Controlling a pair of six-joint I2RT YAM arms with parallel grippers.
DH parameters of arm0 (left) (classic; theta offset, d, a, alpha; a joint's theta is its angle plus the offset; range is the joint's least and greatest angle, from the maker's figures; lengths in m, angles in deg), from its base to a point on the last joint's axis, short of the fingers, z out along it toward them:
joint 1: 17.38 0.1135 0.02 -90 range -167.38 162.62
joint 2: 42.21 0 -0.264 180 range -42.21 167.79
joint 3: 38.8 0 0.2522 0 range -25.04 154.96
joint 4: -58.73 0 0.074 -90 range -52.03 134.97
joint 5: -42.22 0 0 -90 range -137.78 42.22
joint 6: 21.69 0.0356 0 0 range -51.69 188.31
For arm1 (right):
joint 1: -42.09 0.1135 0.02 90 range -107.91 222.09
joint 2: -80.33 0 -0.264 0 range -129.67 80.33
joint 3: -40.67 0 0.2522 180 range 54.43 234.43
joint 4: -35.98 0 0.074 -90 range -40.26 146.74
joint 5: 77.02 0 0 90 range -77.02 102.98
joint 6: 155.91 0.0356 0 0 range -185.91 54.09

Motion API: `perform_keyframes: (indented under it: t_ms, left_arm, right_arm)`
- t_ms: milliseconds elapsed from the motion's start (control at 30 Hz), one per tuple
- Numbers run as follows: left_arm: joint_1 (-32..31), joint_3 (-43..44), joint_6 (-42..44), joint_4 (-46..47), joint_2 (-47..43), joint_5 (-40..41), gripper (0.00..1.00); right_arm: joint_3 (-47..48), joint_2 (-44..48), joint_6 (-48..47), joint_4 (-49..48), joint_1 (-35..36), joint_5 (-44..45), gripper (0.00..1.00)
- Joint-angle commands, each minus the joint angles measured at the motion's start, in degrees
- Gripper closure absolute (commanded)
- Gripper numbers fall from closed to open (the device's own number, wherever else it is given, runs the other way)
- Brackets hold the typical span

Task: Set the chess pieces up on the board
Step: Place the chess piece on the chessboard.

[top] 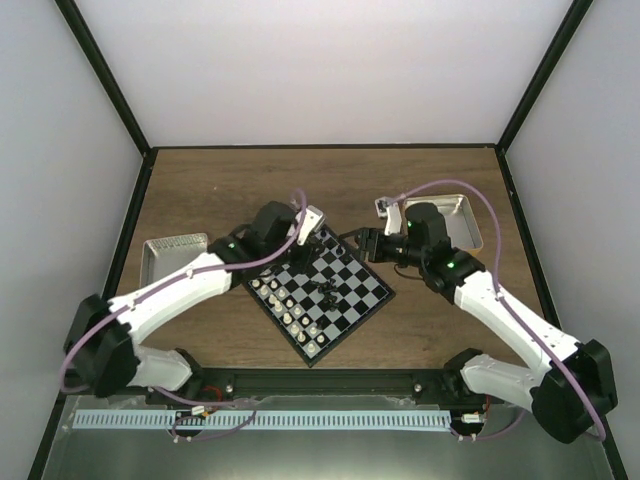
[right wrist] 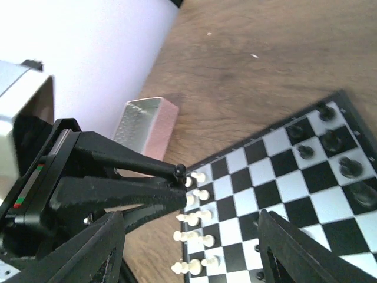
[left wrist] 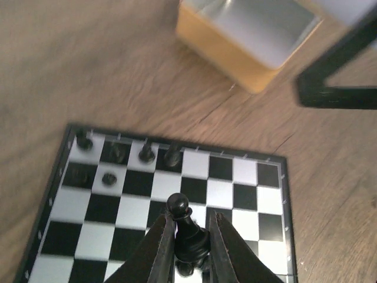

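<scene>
The board (top: 345, 290) lies turned like a diamond between the arms. White chess pieces (top: 290, 305) fill its near-left side, and several black chess pieces (top: 328, 290) stand near the middle. My left gripper (left wrist: 191, 218) is shut on a black round-headed piece (left wrist: 187, 231) and holds it well above the squares. More black pieces (left wrist: 146, 154) stand in the board's far-left corner in the left wrist view. My right gripper (right wrist: 189, 219) hangs open and empty over the board (right wrist: 277, 188), facing the left gripper's fingers (right wrist: 141, 194) and the white pieces (right wrist: 197, 218).
A pink-rimmed metal tray (top: 172, 255) lies left of the board and a tan-rimmed one (top: 455, 220) to the right rear. The right tray also shows in the left wrist view (left wrist: 247, 41). Dark frame posts border the wooden table (top: 300, 180).
</scene>
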Motion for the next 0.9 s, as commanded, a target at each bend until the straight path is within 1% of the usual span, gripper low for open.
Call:
perform_keyframes:
  t_ms: [0,167,267,367,500,600,633,733,867]
  left_arm:
    - [-0.39,-6.16,12.4,16.22,-8.07,-5.9,0.96]
    - [-0.75,-17.0,26.43,29.65,-17.85,-8.11,0.96]
    - [-0.95,-18.71,33.49,30.81,-20.62,-10.15,0.96]
    - [-1.12,-19.69,38.55,30.79,-21.58,-11.25,0.96]
    - [-1.12,-18.91,41.0,30.16,-21.48,-11.4,0.96]
    - [-1.19,-18.34,42.54,29.14,-20.98,-11.52,0.96]
    - [-1.21,-18.05,43.25,28.35,-20.81,-11.78,0.96]
    - [-1.15,-17.25,44.82,26.02,-19.92,-11.71,0.96]
    - [-1.2,-16.02,46.27,22.69,-18.68,-12.35,0.96]
  right_arm:
    - [6.52,-0.37,-4.16,3.11,-0.43,-6.29,0.37]
    - [8.72,-0.31,-4.33,3.71,-0.44,-8.59,0.38]
    - [10.58,-0.91,-5.0,3.68,-0.45,-13.97,0.39]
    - [11.34,-1.57,-5.52,2.02,-0.44,-19.49,0.39]
    - [12.93,-4.11,-7.34,3.56,-0.15,-22.87,0.42]
    - [13.53,-5.92,-8.92,4.8,0.6,-23.59,0.47]
    - [13.68,-6.5,-9.44,4.91,1.02,-23.61,0.48]
    - [14.17,-8.27,-10.21,5.38,2.29,-23.27,0.56]
    - [14.42,-9.58,-10.22,5.3,3.55,-22.05,0.61]
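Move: The left hand already grips a black chess piece and takes it to the right gripper, whose open fingertips are about 8 cm to its right, 1 cm back and 5 cm higher. From the right hand the held piece is thus some 8 cm left, 1 cm ahead and 5 cm below. From the left hand, the pile of loose black pieces is about 8 cm back, 1 cm right and 16 cm down; the black pieces already set up stand 2 cm ahead, 2 cm right and as far below. The left hand keeps its grip on the black piece while the right fingers come round its head and close partway; whether they touch it yet can't be seen. To meet there, the left rises about 8 cm and draws back 5, its fingers tipping up some 45 degrees and swinging clockwise; the right goes left about 5 cm, back and up, then dips, turning about 25 degrees counter-clockwise. ##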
